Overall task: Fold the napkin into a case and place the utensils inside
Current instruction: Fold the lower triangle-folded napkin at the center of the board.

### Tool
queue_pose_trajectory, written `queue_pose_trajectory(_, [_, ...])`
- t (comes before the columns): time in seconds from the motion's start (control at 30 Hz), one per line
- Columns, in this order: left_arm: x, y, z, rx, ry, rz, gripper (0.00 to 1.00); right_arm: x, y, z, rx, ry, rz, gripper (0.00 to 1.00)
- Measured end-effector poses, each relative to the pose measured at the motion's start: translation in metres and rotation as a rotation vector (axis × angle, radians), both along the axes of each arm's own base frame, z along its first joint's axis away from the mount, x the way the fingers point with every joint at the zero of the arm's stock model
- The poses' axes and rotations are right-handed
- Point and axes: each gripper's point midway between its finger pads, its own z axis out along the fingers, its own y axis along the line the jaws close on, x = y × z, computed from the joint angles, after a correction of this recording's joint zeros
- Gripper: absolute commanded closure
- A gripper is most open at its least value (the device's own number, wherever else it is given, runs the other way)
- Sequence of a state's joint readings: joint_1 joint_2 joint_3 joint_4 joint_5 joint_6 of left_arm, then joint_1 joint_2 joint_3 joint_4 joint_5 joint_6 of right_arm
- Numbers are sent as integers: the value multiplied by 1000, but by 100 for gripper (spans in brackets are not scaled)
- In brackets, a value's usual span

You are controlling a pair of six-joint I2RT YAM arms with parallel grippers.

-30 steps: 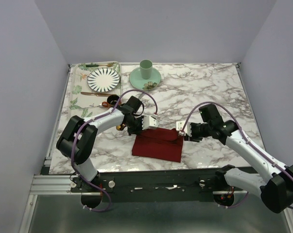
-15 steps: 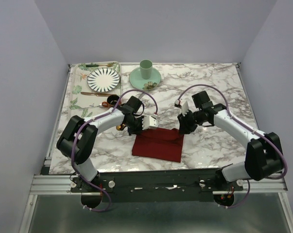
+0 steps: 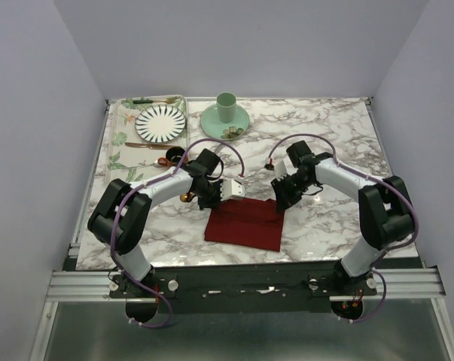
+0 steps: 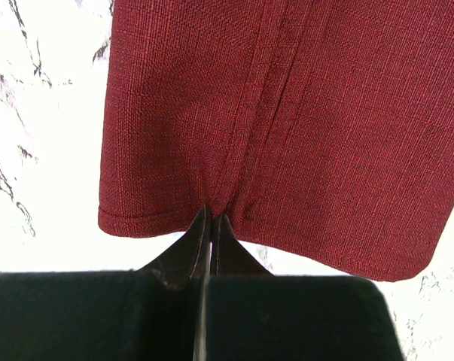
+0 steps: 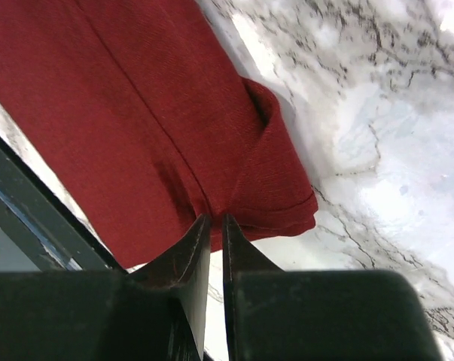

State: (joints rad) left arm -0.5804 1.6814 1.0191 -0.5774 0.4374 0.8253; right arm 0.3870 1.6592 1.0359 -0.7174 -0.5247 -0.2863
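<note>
The dark red napkin lies folded into a wide band on the marble near the front edge. It fills the left wrist view and the right wrist view. My left gripper is at its far left corner, jaws shut on the hem. At the far right corner my right gripper has its jaws almost together, pinching the hem, where the cloth bunches. The utensils are plainly in view. A small gold object peeks out beside the left arm.
A leaf-patterned tray at the back left holds a striped plate, a green-handled utensil and a brown-gold utensil. A small dark bowl sits by the tray. A green cup stands on a saucer.
The right arm came down and turned at the napkin's far right corner, and its jaws narrowed onto the hem. The left arm held still.
</note>
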Motion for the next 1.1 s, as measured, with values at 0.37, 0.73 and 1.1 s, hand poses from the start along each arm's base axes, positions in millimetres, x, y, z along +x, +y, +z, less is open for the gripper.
queue_pose_trajectory(0.37, [1,-2,-2,2,19,22,100,-1,-13,-27,-136,114,27,81])
queue_pose_trajectory(0.73, [20,-7,-2,12,54,86,93,68,-20,-24,-241,-3,-10,82])
queue_pose_trajectory(1.1, [27,-2,47,-153,93,233,64,70,-24,-23,-233,-48,34,81])
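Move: The napkin's right edge lies about 3 cm below the right hand, 1 cm back and 1 cm to its right, with the near right corner some 14 cm back, almost straight behind that hand. The left fingertips are still shut at the napkin's left edge; the gold spoon's bowl is roughly 7 cm left and 4 cm ahead of the left hand. Right fingers sink 3 cm onto the napkin's right edge, drag it 8 cm forward; left lets go, rises. ##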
